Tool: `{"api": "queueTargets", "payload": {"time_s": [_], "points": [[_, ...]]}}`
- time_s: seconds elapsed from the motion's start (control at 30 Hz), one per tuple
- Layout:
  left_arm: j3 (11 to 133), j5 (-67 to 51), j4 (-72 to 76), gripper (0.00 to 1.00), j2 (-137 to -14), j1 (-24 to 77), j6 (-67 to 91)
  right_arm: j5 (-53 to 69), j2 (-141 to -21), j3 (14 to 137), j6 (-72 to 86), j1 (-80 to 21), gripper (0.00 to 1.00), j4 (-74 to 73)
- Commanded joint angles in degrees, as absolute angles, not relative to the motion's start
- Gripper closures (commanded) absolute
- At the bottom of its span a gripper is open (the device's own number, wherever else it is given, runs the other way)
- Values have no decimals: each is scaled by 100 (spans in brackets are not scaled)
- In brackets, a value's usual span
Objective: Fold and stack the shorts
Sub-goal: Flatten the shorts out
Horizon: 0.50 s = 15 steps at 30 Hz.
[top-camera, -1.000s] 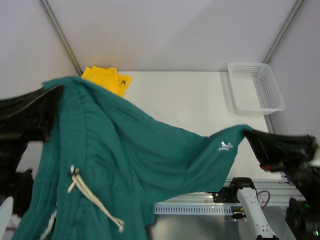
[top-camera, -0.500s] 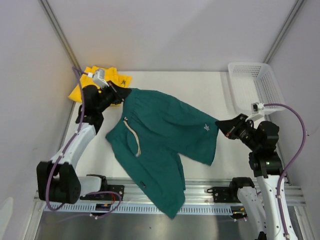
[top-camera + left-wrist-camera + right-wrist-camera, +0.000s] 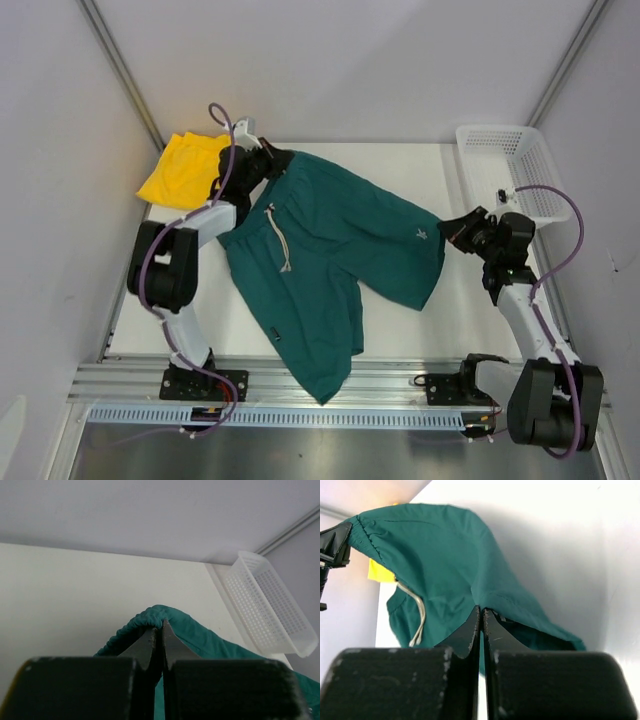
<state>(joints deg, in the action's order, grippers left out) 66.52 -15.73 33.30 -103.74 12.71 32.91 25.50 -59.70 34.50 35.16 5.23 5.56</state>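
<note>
The dark teal green shorts (image 3: 330, 260) with a white drawstring are held spread out above the table, one leg hanging past the front edge. My left gripper (image 3: 276, 160) is shut on the waistband at its far corner; the left wrist view shows the jaws pinching the gathered band (image 3: 150, 620). My right gripper (image 3: 450, 228) is shut on the hem of the right leg (image 3: 520, 605). The bright yellow shorts (image 3: 185, 168) lie at the far left corner, partly behind the left arm.
A white mesh basket (image 3: 510, 175) stands at the far right of the table and also shows in the left wrist view (image 3: 265, 605). A metal rail (image 3: 330, 390) runs along the table's front edge. Walls close in the back and sides.
Both grippers have carried the teal shorts down from close to the camera and away toward the back of the table; the fabric now is held spread out above the table.
</note>
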Motion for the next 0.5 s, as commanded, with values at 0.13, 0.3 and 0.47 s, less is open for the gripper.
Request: {"api": "queueTargets", "payload": {"time_s": [0.13,0.3,0.47], "points": [[8506,-1328,4262,100,-11775,1450,3032,2101,-6898,3717,3489,861,100,1977],[10102,-1108,4272,88,-13197,1459,3382,1925,-8030,4025,3717,1037,100,2512],[11485,-696,3132,1,-13649,1503,3280,1512,-8657,4719,3683,1046,42,2287]]}}
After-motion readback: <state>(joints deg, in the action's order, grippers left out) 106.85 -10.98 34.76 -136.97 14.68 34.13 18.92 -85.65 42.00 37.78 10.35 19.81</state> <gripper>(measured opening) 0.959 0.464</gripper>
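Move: Both hands already hold the teal shorts up off the table by their far side. The left hand's corner is bound for the table near the far edge, some 18 cm ahead, 6 cm right and 20 cm below, with the drawstring about 13 cm back and 1 cm left, and the yellow shorts about 10 cm ahead and 27 cm left. The right hand's landing spot is about 11 cm ahead, 8 cm right and 17 cm below; the white basket stands about 22 cm ahead and 19 cm right. Both hands sweep the teal shorts forward together towards the table's far side, the left some 14 cm nearly level, drifting right by about a third of that and ending with its fingers opened wide around the waistband corner. The right goes about 9 cm forward, slanting right towards the basket and sinking nearly 6 cm as it turns roughly 10 degrees clockwise, its shut fingers keeping the leg corner until they part about halfway at the end. ##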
